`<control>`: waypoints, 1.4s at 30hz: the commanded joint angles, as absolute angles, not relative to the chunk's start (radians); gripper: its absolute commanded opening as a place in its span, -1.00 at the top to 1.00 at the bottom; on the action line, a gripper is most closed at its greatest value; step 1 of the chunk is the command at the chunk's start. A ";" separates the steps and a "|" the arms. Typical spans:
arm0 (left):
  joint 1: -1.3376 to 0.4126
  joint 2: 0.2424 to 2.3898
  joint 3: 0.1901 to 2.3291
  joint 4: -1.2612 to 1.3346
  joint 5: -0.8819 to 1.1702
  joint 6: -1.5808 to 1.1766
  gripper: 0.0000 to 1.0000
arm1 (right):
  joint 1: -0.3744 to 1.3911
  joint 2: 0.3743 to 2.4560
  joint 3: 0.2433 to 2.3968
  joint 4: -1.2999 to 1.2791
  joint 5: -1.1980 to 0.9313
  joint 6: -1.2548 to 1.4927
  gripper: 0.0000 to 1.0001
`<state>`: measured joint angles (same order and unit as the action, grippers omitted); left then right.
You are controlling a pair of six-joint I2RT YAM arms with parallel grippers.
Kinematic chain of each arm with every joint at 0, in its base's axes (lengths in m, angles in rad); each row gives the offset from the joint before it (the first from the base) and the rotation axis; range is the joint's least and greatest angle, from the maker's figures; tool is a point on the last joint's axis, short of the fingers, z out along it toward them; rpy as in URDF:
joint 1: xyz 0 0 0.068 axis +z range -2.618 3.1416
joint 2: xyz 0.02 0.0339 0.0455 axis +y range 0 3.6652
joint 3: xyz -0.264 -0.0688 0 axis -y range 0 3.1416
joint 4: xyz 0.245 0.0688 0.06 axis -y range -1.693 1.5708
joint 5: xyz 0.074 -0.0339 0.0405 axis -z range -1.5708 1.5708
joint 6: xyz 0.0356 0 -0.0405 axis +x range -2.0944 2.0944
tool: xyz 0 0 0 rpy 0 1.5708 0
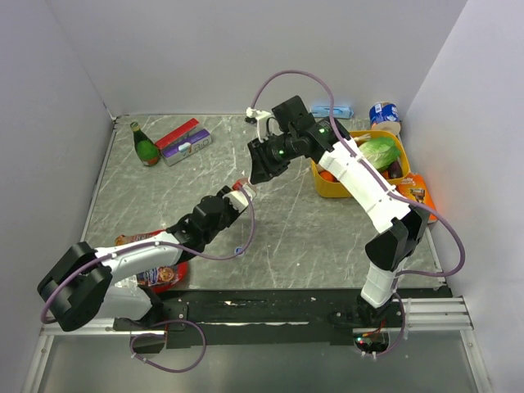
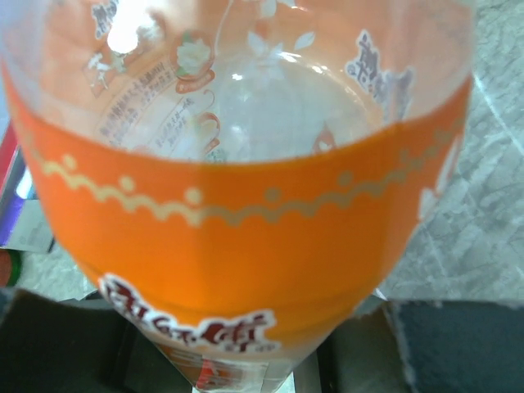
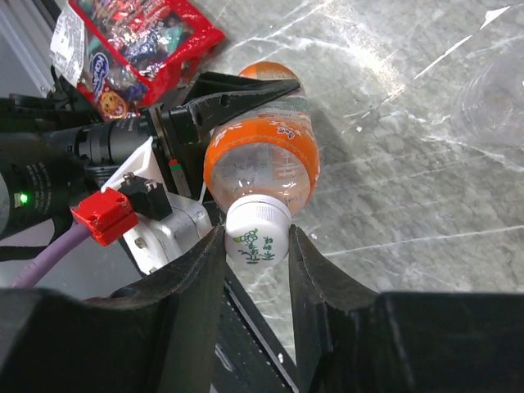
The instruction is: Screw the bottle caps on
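Observation:
The bottle [image 3: 260, 160], clear plastic with an orange label, is tilted above the table, and my left gripper [image 1: 237, 196] is shut on its body. It fills the left wrist view [image 2: 246, 205], hiding most of that gripper's fingers. A whitish bottle cap [image 3: 257, 233] with green print sits on the bottle's neck. My right gripper [image 3: 257, 239] is shut on this cap, one dark finger pressed against each side. In the top view the right gripper [image 1: 260, 168] hangs just up and to the right of the left one near the table's middle and the two hide most of the bottle.
A red snack bag [image 1: 155, 274] lies by the left arm's base. A dark green glass bottle [image 1: 146, 146] and flat boxes [image 1: 184, 141] sit at the back left. A yellow bin [image 1: 326, 187] of vegetables and a can [image 1: 383, 113] stand at the back right.

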<state>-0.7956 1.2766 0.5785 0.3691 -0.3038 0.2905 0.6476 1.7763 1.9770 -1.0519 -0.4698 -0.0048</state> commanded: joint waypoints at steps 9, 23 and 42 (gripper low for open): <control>-0.801 1.223 0.626 0.394 -0.008 0.207 -0.93 | 0.611 1.720 2.051 -1.118 -0.378 -0.268 1.00; -0.792 1.115 0.534 0.199 0.190 0.178 -0.93 | 0.522 1.577 1.990 -1.387 -0.190 -0.618 1.00; -0.759 1.120 0.540 0.180 0.225 0.181 -0.92 | 0.377 1.727 1.936 -1.362 -0.192 -0.592 0.88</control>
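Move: The orange bottle is held by both hands: the right pinches its white cap, the bottle's middle about 10 cm below that hand and 3 cm left; the left grips its body. From the right hand, the yellow bin's middle lies some 20 cm ahead, 31 cm right and 22 cm below. The blue cap lies roughly 8 cm back, 2 cm right and 13 cm below the left hand; the snack bag is some 22 cm left of that cap and 4 cm nearer. The orange bottle, still pinched by its white cap, comes out of the left hand's opening fingers and is carried about 17 cm right by the right hand towards the yellow bin, slightly forward, rising a little first, then sinking some 7 cm as the fingers tip more steeply down. The emptied left hand backs off some 7 cm and shifts right, turning clockwise and tipping down, to above the blue cap. ##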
